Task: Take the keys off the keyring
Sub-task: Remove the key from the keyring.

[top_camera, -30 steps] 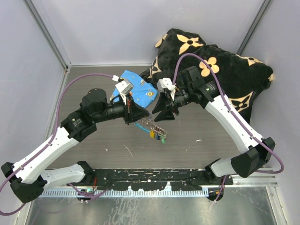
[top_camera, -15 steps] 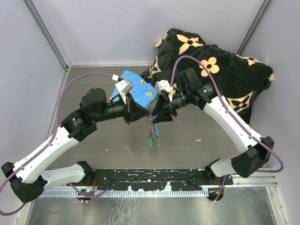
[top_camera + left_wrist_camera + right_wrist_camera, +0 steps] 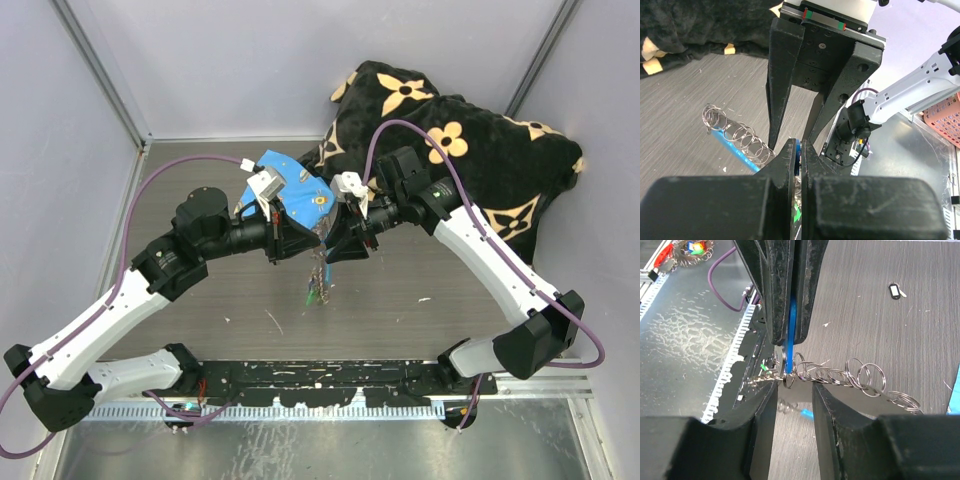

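The keyring (image 3: 320, 265), a chain of thin metal rings (image 3: 840, 374), hangs between my two grippers above the table. My left gripper (image 3: 306, 243) is shut on the keyring's light-blue strip (image 3: 792, 325), with the blue showing between its closed fingertips (image 3: 790, 156). The rings trail off to the left (image 3: 740, 136) in the left wrist view. My right gripper (image 3: 794, 390) faces it with jaws apart, and the ring chain crosses just over its fingertips (image 3: 832, 400). The keys (image 3: 314, 292) dangle below, with a green head showing (image 3: 764, 367).
A blue printed cloth (image 3: 295, 190) lies behind the grippers. A black flowered cushion (image 3: 470, 150) fills the back right corner. A small dark tag (image 3: 895, 290) lies loose on the grey table (image 3: 420, 270). Another bunch of rings with coloured heads (image 3: 690, 247) sits beyond the front rail.
The right gripper has stayed close to the left gripper, and its jaws have narrowed. The hanging keys have swung from the lower right to straight below the grippers.
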You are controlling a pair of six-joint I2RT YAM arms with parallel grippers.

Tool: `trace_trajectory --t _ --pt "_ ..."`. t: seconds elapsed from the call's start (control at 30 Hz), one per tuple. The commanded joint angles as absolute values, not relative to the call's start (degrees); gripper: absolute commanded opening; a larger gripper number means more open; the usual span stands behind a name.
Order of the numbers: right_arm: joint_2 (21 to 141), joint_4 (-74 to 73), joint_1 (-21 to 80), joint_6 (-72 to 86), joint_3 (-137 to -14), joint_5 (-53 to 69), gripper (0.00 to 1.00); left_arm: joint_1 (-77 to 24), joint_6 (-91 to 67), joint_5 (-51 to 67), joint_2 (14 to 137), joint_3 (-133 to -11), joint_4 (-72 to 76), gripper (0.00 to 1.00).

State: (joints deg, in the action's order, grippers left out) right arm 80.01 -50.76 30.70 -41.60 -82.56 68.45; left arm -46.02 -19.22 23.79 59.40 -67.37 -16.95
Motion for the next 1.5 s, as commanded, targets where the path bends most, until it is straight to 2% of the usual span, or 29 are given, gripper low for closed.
trace_trajectory --t 0.0,0.5,1.23,1.47 --pt "78.23 -48.98 31.03 -40.83 -82.88 68.90 0.39 -45.92 -20.22 24.92 58.57 -69.84 -10.72 0.00" --pt "78.22 -48.17 31.03 -39.75 -83.00 68.38 0.30 -45.96 -20.09 24.17 58.71 -69.57 -10.81 0.00" --pt "78.64 -46.77 31.37 -38.56 -82.19 69.63 0.25 -45.95 -20.56 22.51 59.10 -69.82 -10.90 0.00" --pt "78.64 -46.45 31.40 -38.26 -82.15 69.62 0.13 -45.96 -20.65 22.11 59.16 -69.80 -10.92 0.00"
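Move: The right hand's open fingers already straddle the keyring's coil at the end of the blue key, about 1 cm back, 1 cm left of and level with its hand point. From the left hand, which already pinches the blue key, this coil lies straight to the right, roughly 3 cm off and 1 cm lower. The chain's far coils stand some 8 cm ahead of the pinched coil and 1 cm below it; the hanging green key lies about 5 cm back of it and 4 cm lower. The right hand stays almost in place in front of the left fingertips and draws its fingers in from well under half open to a narrow gap, bringing the tips together around the keyring coil just beyond the blue key's end. The left hand keeps its shut grip on the key and holds still, then near the end eases forward about half a centimetre, turning only a degree or two. ##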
